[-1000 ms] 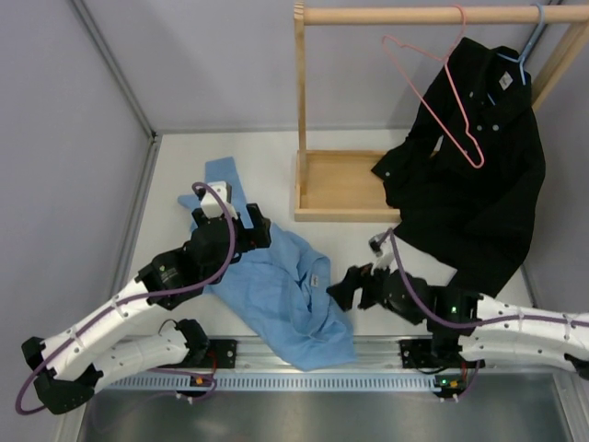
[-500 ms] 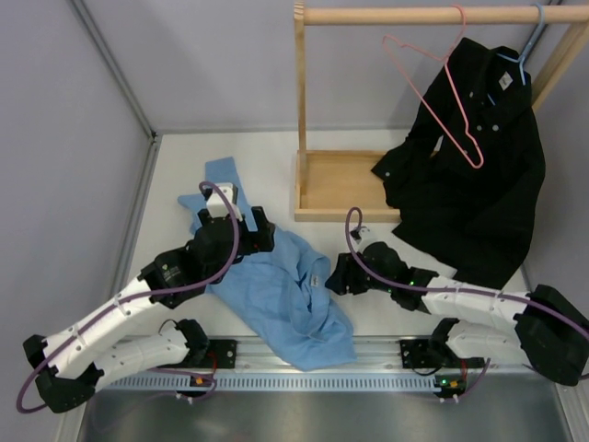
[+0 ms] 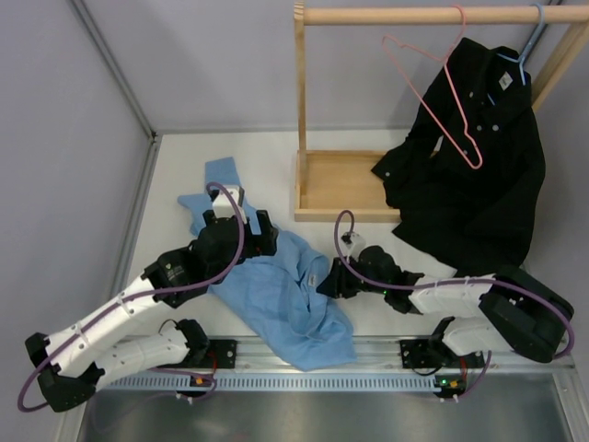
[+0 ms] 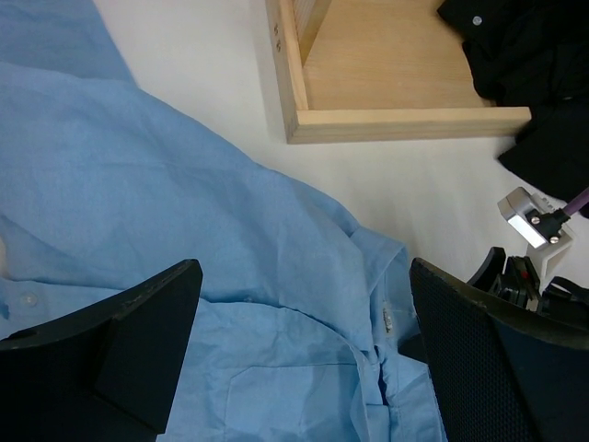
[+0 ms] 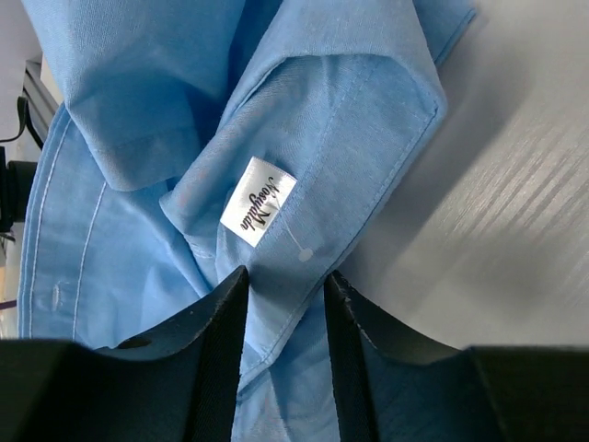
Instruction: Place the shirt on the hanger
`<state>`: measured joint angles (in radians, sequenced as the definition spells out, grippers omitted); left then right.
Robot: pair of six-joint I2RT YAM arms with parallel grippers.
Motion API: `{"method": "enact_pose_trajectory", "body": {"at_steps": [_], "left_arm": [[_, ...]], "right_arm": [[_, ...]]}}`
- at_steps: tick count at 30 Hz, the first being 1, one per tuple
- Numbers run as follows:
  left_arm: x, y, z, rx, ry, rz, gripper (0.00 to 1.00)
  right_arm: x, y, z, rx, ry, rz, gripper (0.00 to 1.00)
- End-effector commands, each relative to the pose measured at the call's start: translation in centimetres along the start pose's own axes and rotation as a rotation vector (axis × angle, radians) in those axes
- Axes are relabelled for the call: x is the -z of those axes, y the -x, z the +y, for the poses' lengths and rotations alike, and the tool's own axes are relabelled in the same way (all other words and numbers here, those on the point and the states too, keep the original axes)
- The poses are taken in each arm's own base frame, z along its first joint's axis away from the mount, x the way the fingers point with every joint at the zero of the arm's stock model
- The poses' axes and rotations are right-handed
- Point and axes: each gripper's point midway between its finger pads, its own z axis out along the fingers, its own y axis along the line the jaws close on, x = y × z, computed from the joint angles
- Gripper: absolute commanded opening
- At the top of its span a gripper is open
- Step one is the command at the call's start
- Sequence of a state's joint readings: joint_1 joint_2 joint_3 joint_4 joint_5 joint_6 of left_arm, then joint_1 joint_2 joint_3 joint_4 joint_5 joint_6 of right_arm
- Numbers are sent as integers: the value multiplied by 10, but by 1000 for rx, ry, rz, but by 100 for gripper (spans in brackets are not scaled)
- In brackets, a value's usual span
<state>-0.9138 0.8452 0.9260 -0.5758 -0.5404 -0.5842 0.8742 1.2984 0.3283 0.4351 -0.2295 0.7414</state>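
Note:
The light blue shirt (image 3: 276,285) lies crumpled on the table between the two arms. Its collar, with a white label (image 5: 259,201), faces right. My right gripper (image 3: 324,281) is low at that collar; in the right wrist view its jaws (image 5: 285,281) stand narrow on either side of the collar fold, with a gap still showing. My left gripper (image 3: 250,230) hovers wide open over the shirt's upper part, with cloth below its fingers (image 4: 304,341) and nothing held. The pink wire hanger (image 3: 442,92) hangs by its hook from the wooden rail (image 3: 386,15), tilted against the black shirt.
A black collared shirt (image 3: 469,184) hangs on a pale blue hanger (image 3: 525,46) at the right of the rail. The rack's wooden base tray (image 3: 345,184) sits just behind the blue shirt, with its upright post (image 3: 299,92) at the left. Grey walls enclose the table.
My right arm has reached left from the table's near right to the shirt's collar, and its jaws have narrowed around the fold. The left gripper has drifted slightly right, still open.

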Motion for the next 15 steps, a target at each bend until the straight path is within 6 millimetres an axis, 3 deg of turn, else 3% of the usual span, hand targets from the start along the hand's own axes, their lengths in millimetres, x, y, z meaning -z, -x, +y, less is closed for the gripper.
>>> {"method": "enact_pose_trajectory", "body": {"at_steps": [1, 3, 5, 9, 10, 12, 13, 14, 15], "left_arm": [[-3, 2, -5, -4, -22, -11, 98], [-4, 1, -6, -7, -26, -7, 98], [-4, 1, -7, -11, -33, -6, 98], [-5, 3, -10, -30, -40, -6, 98], [-4, 7, -11, -39, -45, -14, 98], [-4, 9, -16, -59, -66, -9, 98], [-4, 10, -19, -91, -82, -7, 98], [-3, 17, -27, -100, -112, -19, 98], [-6, 17, -32, -119, -130, -11, 98]], "right_arm": [[-6, 42, 18, 61, 42, -142, 33], [-6, 50, 19, 81, 25, -164, 28], [-4, 57, 21, 100, 19, -178, 16], [12, 76, 30, 163, -1, -244, 3], [16, 73, 23, 173, -41, -222, 0], [34, 92, 30, 234, -77, -280, 0], [40, 86, 17, 246, -149, -245, 0], [52, 102, 28, 268, -152, -284, 0], [60, 108, 24, 302, -197, -296, 0]]}}
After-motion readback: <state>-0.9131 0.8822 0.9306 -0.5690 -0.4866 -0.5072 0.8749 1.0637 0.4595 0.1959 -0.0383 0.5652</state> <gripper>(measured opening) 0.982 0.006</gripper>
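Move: The shirt's collar edge lies right at my right fingertips, about 1 cm ahead, 1 cm left and 1 cm below. The white label is roughly 3 cm ahead and 3 cm left of that hand, and the middle of the shirt's spread about 14 cm left and 3 cm ahead. The rack's front rail stands some 18 cm ahead and 6 cm right. From my left hand the collar edge is about 12 cm right, 5 cm back and 20 cm below. I close my right hand's half-open fingers fully, pinching the shirt's collar edge just beside the white label while easing forward. Keeping that pinch, I carry the collar up about 7 cm and forward some 4 cm towards the rack's front rail, the fingers tipping upward by roughly 15 degrees. ##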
